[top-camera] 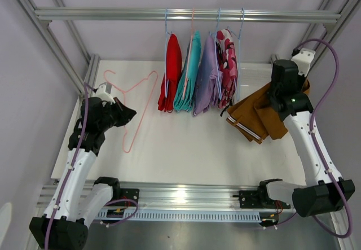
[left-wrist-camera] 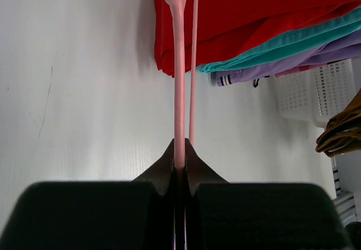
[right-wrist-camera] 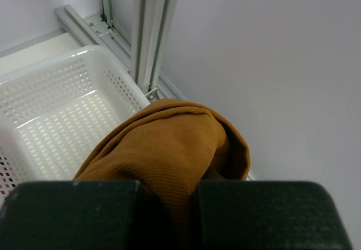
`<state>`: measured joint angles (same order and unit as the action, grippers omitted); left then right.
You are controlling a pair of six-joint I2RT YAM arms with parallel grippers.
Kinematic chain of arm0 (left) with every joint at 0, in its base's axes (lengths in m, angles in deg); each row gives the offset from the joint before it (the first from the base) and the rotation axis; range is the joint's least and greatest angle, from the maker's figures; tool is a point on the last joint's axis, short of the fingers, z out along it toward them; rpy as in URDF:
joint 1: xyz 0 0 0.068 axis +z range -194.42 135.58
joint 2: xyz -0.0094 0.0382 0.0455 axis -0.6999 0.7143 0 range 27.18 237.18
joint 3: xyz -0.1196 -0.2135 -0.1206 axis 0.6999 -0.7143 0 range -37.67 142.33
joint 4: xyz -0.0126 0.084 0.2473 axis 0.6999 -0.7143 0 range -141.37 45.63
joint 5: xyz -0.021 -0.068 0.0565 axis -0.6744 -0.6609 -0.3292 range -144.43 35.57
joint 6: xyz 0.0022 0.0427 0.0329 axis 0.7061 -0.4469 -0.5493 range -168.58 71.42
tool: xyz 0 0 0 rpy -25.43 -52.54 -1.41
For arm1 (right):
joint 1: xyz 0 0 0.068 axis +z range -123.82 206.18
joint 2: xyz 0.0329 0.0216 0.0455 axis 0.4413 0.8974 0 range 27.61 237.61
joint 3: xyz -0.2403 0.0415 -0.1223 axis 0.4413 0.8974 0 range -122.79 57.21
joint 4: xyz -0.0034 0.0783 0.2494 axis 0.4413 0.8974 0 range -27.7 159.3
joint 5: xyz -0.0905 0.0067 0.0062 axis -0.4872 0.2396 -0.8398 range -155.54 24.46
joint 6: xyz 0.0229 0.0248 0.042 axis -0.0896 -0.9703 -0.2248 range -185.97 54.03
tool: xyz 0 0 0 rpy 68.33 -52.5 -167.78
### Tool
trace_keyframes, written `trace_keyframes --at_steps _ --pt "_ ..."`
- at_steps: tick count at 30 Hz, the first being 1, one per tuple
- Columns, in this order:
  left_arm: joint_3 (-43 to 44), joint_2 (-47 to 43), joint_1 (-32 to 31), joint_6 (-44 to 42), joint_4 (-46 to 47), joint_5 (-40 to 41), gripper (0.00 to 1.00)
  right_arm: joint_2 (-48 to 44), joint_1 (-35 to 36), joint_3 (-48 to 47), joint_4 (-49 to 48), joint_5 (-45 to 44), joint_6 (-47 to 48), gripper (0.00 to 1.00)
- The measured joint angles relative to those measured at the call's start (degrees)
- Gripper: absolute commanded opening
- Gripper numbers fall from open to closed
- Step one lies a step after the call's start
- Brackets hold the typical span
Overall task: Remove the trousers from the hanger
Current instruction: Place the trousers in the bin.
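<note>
My left gripper (top-camera: 127,113) (left-wrist-camera: 180,161) is shut on one shoulder arm of an empty pink hanger (top-camera: 137,100) (left-wrist-camera: 179,86) over the table's left side. My right gripper (top-camera: 284,100) (right-wrist-camera: 167,192) is shut on the mustard-brown trousers (top-camera: 255,116) (right-wrist-camera: 169,145), which drape down at the right; the cloth hides its fingertips. Red trousers (top-camera: 171,72) (left-wrist-camera: 254,13), teal trousers (top-camera: 189,72) (left-wrist-camera: 282,48), lilac trousers (top-camera: 206,75) (left-wrist-camera: 293,64) and pink camouflage trousers (top-camera: 228,64) hang on hangers from the rail (top-camera: 113,14).
A white perforated basket (right-wrist-camera: 51,97) (left-wrist-camera: 316,92) stands at the back right corner, below the mustard-brown trousers. Aluminium frame posts (right-wrist-camera: 149,30) rise behind it. The white table (top-camera: 186,154) has a grey wall on each side.
</note>
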<state>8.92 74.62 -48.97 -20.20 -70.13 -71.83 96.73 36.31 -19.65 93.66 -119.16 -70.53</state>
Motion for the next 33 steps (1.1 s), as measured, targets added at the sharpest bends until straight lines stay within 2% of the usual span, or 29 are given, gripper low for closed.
trace_keyframes --at_steps 15,22,33 --pt "0.00 -0.26 -0.22 -0.02 0.02 -0.85 0.01 8.37 -9.01 2.36 -8.15 14.10 -6.10 0.00" --pt "0.00 -0.70 -0.22 -0.02 0.22 -1.05 0.01 16.59 -8.98 1.88 -14.25 20.04 -7.93 0.00" --pt "0.00 -0.74 -0.22 -0.02 0.42 -2.10 0.01 30.45 -9.09 -4.83 -14.60 22.29 -8.46 0.00"
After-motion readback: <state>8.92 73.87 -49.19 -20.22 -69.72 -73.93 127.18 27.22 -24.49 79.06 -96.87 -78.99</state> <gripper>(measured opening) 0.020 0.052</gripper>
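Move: The white bin stands below the right hand, which holds the brown trousers; its middle is about 12 cm ahead, 5 cm to the left and some 28 cm down. The pink dotted trousers hang about 10 cm ahead of that hand, 20 cm to its left and 10 cm lower, with the purple trousers at the same reach, 27 cm to its left. From the left hand the bin lies roughly 16 cm ahead, 50 cm right and 17 cm down. Still gripping the bunched upper part of the brown trousers, the right hand swoops forward and down in about equal measure, some 15 cm each way, from high over the bin's near right side to low above the bin. On the way the wrist dips so that the fingers point about 15 degrees more steeply down into the bin, and they stay shut on the cloth without letting go. ##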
